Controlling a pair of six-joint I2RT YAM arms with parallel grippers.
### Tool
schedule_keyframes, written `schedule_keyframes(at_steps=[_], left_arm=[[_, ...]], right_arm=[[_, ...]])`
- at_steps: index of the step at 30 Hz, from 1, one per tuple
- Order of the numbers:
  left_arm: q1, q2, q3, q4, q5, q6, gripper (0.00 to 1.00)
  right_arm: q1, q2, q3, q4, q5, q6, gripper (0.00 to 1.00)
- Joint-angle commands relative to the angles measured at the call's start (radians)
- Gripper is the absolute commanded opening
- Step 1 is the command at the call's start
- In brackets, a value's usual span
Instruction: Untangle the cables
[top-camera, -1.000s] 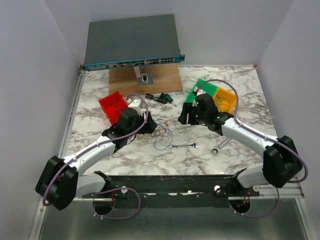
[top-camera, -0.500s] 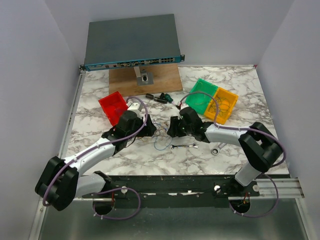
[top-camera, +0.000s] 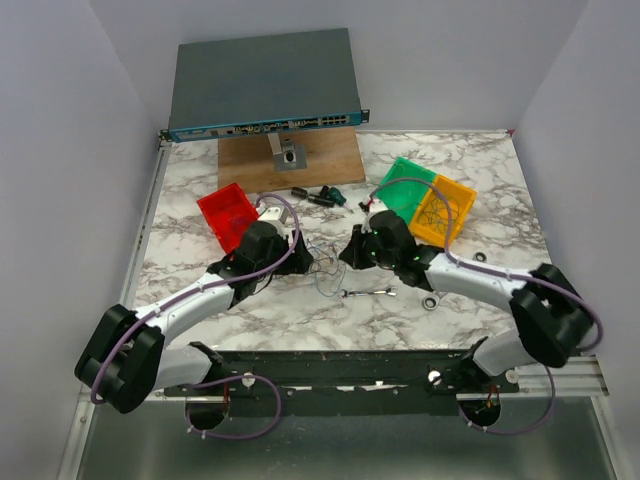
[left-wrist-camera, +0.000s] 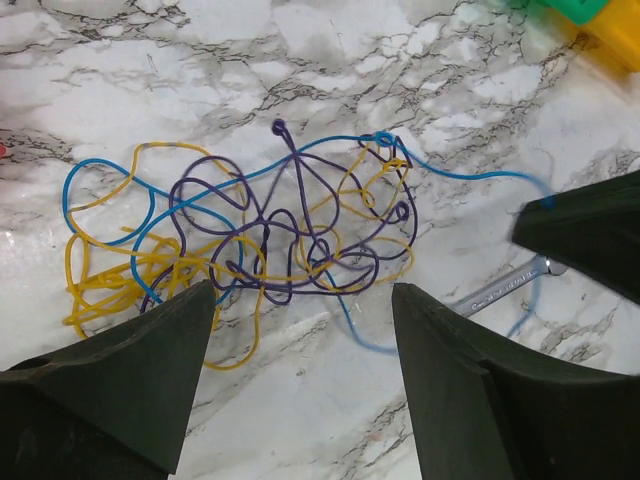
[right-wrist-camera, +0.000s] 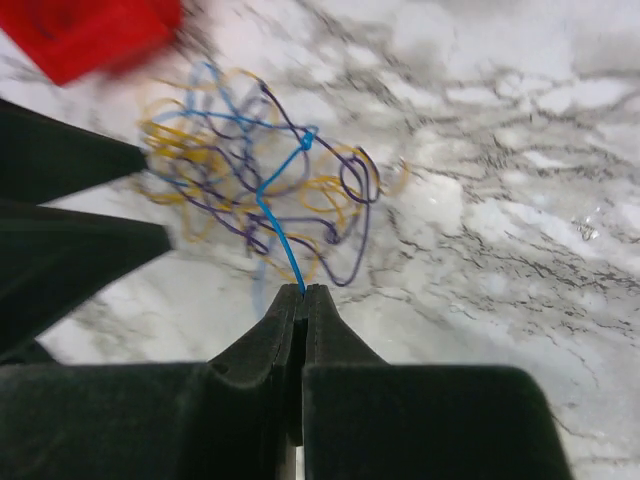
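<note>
The cables (left-wrist-camera: 270, 225) are a loose tangle of thin blue, yellow and purple wires lying on the marble table (top-camera: 480, 190), small in the top view between the two arms (top-camera: 322, 268). My left gripper (left-wrist-camera: 305, 300) stands open just short of the tangle, nothing between its fingers. My right gripper (right-wrist-camera: 304, 290) is shut on a blue cable (right-wrist-camera: 280, 215) that runs slack from its tips up into the bundle. The right gripper shows as a dark tip at the left wrist view's right edge (left-wrist-camera: 590, 235).
A red bin (top-camera: 226, 213) sits behind the left gripper; green (top-camera: 404, 185) and yellow (top-camera: 443, 213) bins sit behind the right arm. Two silver wrenches (top-camera: 368, 293) (top-camera: 432, 300) lie near the front. A network switch (top-camera: 262, 85) on a wooden board (top-camera: 290, 160) stands at the back.
The right gripper swung left to the tangle and shut on a blue cable. The left gripper stayed open beside the bundle, shifting only slightly.
</note>
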Motion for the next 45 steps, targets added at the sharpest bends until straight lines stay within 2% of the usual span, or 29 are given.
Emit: schedule_keyframes(at_steps=[1, 6, 10, 15, 18, 20, 25, 33, 35, 40, 45], left_arm=[[-0.008, -0.013, -0.003, 0.031, 0.006, 0.016, 0.73], [-0.009, -0.026, -0.01, 0.041, 0.01, 0.025, 0.73], [-0.008, -0.044, -0.027, 0.062, 0.016, 0.038, 0.73], [-0.011, -0.029, -0.017, 0.047, 0.003, 0.046, 0.73], [-0.01, -0.008, 0.007, 0.01, -0.02, 0.044, 0.69], [-0.011, 0.008, 0.017, 0.001, -0.019, 0.043, 0.68], [-0.005, 0.07, 0.052, -0.049, -0.026, 0.03, 0.68], [0.017, 0.225, 0.161, -0.198, -0.077, 0.004, 0.68], [0.027, 0.242, 0.167, -0.193, -0.045, 0.003, 0.61], [0.029, 0.25, 0.167, -0.171, 0.009, 0.012, 0.2], [0.031, 0.173, 0.115, -0.128, -0.004, -0.003, 0.15]], right_arm=[[0.006, -0.19, 0.033, -0.047, -0.038, 0.012, 0.01], [0.007, -0.32, 0.182, -0.232, -0.021, 0.0, 0.01], [0.008, -0.357, 0.341, -0.363, 0.023, -0.011, 0.01], [0.008, -0.384, 0.481, -0.428, 0.029, -0.017, 0.01], [0.007, -0.386, 0.568, -0.478, 0.047, -0.026, 0.01], [0.008, -0.393, 0.619, -0.522, 0.146, -0.03, 0.01], [0.006, -0.41, 0.765, -0.642, 0.53, -0.016, 0.01], [0.006, -0.388, 1.009, -0.744, 0.817, -0.087, 0.01], [0.006, -0.384, 1.033, -0.761, 0.845, -0.099, 0.01], [0.006, -0.392, 1.012, -0.779, 0.919, -0.112, 0.01], [0.006, -0.393, 0.983, -0.799, 1.002, -0.141, 0.01]])
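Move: Under the open left hand, some 6 cm down and only 1 cm ahead and 1 cm left, lie the tangle's purple cable loops; the red bin is about 12 cm ahead and 17 left, the wrench 6 cm back and 14 right. Still pinching the blue cable, the right hand has the purple loops 7 cm to its left, 1 ahead, the yellow bin 22 cm right, 9 ahead, and the green bin 13 right, 15 ahead, all about 5 cm lower. Pulling the pinched blue cable up off the tangle, the right hand climbs fast and nearly straight for some 30 cm, then keeps rising while swinging about 20 cm right, turning clockwise as its fingers tilt up. The left hand hovers, then sinks about 5 cm into the tangle, tips down slightly and closes on the purple cable. ##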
